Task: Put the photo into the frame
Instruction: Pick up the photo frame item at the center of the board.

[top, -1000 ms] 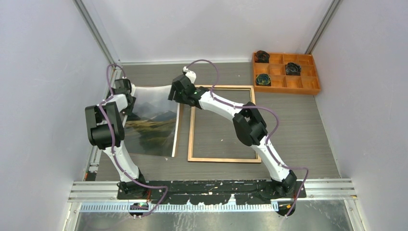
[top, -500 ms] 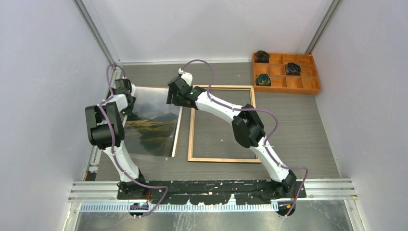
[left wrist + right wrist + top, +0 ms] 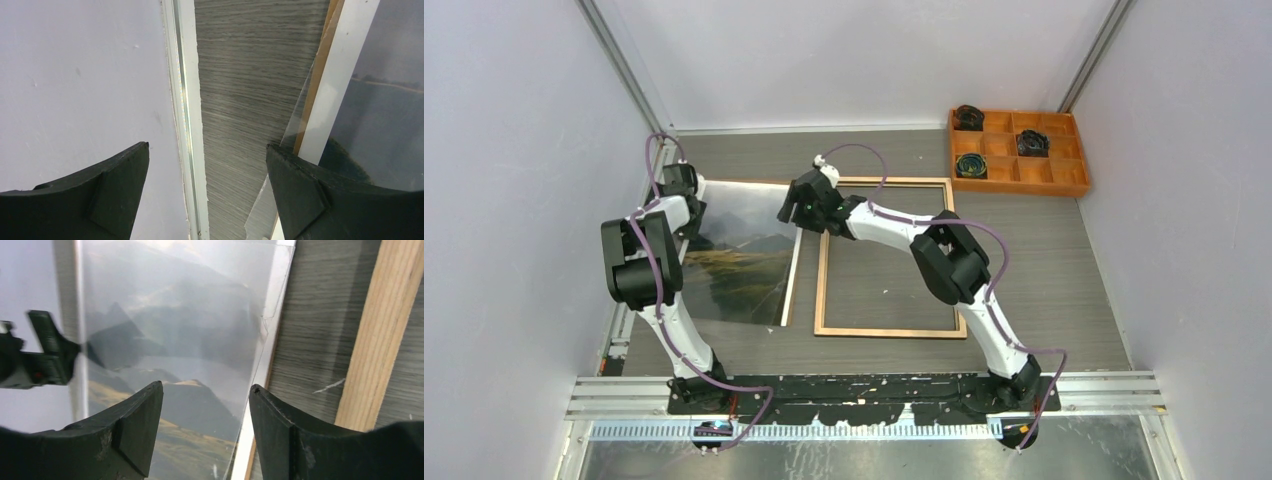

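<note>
The photo (image 3: 744,265), a mountain landscape with a white border (image 3: 335,80), lies flat on the left of the table. A clear sheet (image 3: 210,300) lies over it and a thin brown board edge shows beneath. The frame (image 3: 822,285) lies to its right, wood-coloured back up, its rail (image 3: 385,330) close by. My right gripper (image 3: 206,385) hangs open over the photo's right edge, the sheet's edge running under its right finger, nothing held. My left gripper (image 3: 207,145) is open at the photo's far left corner, over bare table.
The left wall (image 3: 75,75) and its white floor strip (image 3: 189,100) run right beside my left gripper. An orange compartment tray (image 3: 1024,189) with dark round items sits at the back right. Grey tabletop shows inside the frame and to its right.
The far end of the sheet over the photo, raised and pale a second ago, now lies flat. My right gripper has shifted nearer. The left arm is still.
</note>
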Robot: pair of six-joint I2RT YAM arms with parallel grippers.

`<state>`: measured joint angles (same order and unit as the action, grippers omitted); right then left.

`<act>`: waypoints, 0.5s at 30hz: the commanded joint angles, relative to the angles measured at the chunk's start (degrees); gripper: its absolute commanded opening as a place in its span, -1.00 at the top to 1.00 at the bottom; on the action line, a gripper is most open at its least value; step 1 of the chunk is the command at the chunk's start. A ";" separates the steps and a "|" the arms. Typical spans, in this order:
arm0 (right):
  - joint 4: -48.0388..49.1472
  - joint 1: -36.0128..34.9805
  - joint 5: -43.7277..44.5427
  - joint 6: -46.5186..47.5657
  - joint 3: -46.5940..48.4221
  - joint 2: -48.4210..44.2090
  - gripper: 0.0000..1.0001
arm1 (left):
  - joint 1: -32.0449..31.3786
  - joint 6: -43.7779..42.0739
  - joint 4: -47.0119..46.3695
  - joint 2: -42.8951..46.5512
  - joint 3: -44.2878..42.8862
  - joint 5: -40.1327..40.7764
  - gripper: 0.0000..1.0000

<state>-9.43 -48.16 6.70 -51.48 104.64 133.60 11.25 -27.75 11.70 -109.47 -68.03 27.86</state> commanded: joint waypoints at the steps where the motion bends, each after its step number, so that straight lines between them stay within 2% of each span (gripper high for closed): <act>1: 14.83 -0.40 -5.86 -4.20 -1.69 -6.84 -0.36 | -0.51 1.37 4.76 -1.10 2.22 -4.32 -0.80; 9: 16.76 -0.34 -9.28 -6.47 -1.83 -7.00 -0.35 | -0.50 1.22 5.12 -0.91 2.20 -4.23 -0.80; 15: 26.02 0.49 -15.13 -15.48 -3.36 -3.80 -0.36 | -0.45 1.56 6.19 -0.89 1.65 -4.68 -0.80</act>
<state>6.79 -47.51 -2.57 -59.70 101.60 129.78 11.31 -27.75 11.86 -109.47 -68.01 28.29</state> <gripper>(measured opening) 0.679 0.898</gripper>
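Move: The clear sheet lies on the photo with its right edge at the right hand's right-hand finger; its middle is about 9 cm back and 9 cm left of that hand, some 2 cm lower. The photo lies right under it. The frame's middle is around 9 cm back and 22 cm to the right of the right hand, also 2 cm lower. From the left hand, the sheet's middle is roughly 7 cm back, 18 cm right and 3 cm down. The clear sheet's right edge is levered up off the photo by the right hand's right-hand finger, hooked beneath it. The hand climbs about 8 cm, increasingly drifting left towards the photo's left side, nearly 4 cm in all, and rolls some 20 degrees with its left side rising. The gripper stays open without pinching the sheet. ##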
